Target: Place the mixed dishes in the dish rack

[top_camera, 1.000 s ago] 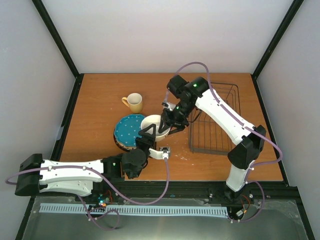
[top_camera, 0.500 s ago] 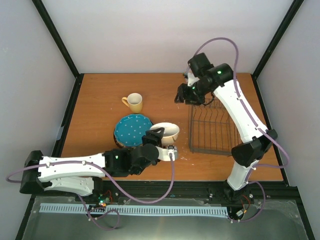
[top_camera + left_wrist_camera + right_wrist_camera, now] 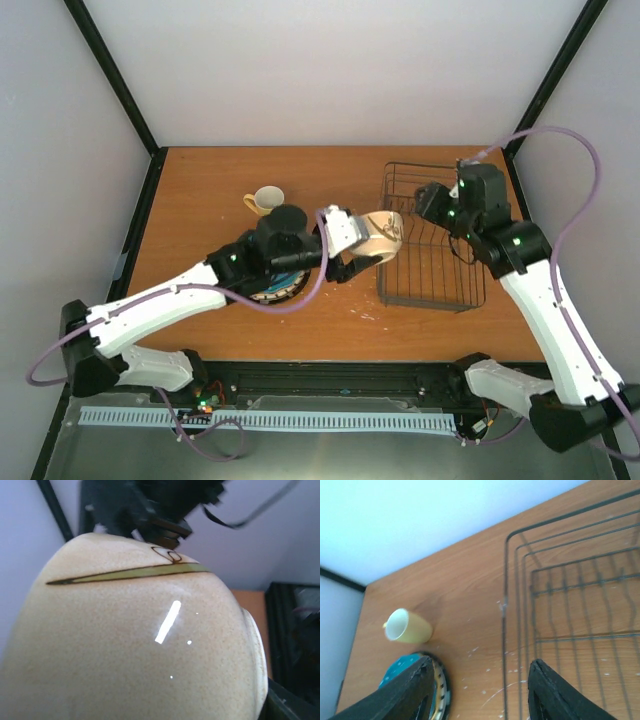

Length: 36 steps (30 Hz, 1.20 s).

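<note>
My left gripper [image 3: 366, 248] is shut on the cream-white bowl [image 3: 384, 234], which hangs tipped on its side just left of the dish rack [image 3: 432, 245]. In the left wrist view the bowl [image 3: 150, 645] fills the frame and hides the fingers. My right gripper [image 3: 427, 202] hovers over the rack's back left part. It [image 3: 482, 695] is open and empty, with the rack's wires [image 3: 570, 605] below it. The yellow mug [image 3: 266, 201] [image 3: 410, 626] stands on the table. The plate stack, teal one [image 3: 400, 674] on top, lies mostly under my left arm [image 3: 268, 287].
The wooden table [image 3: 200, 190] is bounded by black frame posts and white walls at the back and sides. White specks mark the wood beside the rack [image 3: 485, 690]. My left arm stretches diagonally over the plates; my right arm rises along the rack's right side.
The right gripper let go of the bowl, opened wider and pulled back over the rack. The left arm lifted the bowl higher and carried it right to the rack's left edge.
</note>
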Each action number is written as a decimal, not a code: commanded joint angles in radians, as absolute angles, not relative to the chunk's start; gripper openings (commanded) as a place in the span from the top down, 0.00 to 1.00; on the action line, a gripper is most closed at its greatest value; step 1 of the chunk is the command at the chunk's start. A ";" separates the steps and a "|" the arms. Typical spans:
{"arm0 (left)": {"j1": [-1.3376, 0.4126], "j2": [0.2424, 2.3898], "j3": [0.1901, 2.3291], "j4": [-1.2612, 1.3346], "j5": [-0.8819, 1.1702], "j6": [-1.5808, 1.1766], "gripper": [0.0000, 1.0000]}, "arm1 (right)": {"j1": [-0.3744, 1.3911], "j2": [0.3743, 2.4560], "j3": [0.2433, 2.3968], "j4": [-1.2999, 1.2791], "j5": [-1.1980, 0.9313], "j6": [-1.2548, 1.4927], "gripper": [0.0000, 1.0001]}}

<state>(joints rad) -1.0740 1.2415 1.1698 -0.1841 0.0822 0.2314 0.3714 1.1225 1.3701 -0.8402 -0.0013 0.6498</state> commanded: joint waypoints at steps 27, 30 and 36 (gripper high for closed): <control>-0.831 2.093 1.886 -0.317 1.166 -0.399 0.99 | 0.284 0.703 1.073 -0.645 0.485 0.776 0.45; -0.840 2.164 1.948 -0.461 1.141 -0.311 0.99 | 0.284 0.678 1.078 -0.656 0.532 0.770 0.45; -0.853 2.249 2.005 -0.621 1.062 -0.202 0.99 | 0.283 0.660 1.104 -0.667 0.582 0.736 0.44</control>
<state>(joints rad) -0.8440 2.2295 1.9263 -0.4606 1.1023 -0.3294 0.2905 0.6666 1.0607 -0.6605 0.5091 0.7563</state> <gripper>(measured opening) 0.690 0.554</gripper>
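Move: The left hand already holds the bowl, high up and left of the rack. The dish rack's middle lies about 12 cm ahead of it, 17 cm to its right and roughly 22 cm below. On its other side the blue plate sits about 5 cm ahead and 22 cm to the left, with the mug 20 cm ahead and 22 cm left, both some 24 cm below. From the right hand the rack's middle is about 5 cm ahead, 7 cm right and 20 cm below. Keeping its grip on the bowl, the left hand starts forward about 6 cm, then goes right over the rack's near-left part and sinks, steeply at the end, some 14 cm down altogether. Its wrist swings about 70 degrees, bringing the fingers from right-and-forward to right-and-back. The right hand clears off to the right and somewhat back, about 15 cm, rising a little and turning clockwise, fingers still half open. ##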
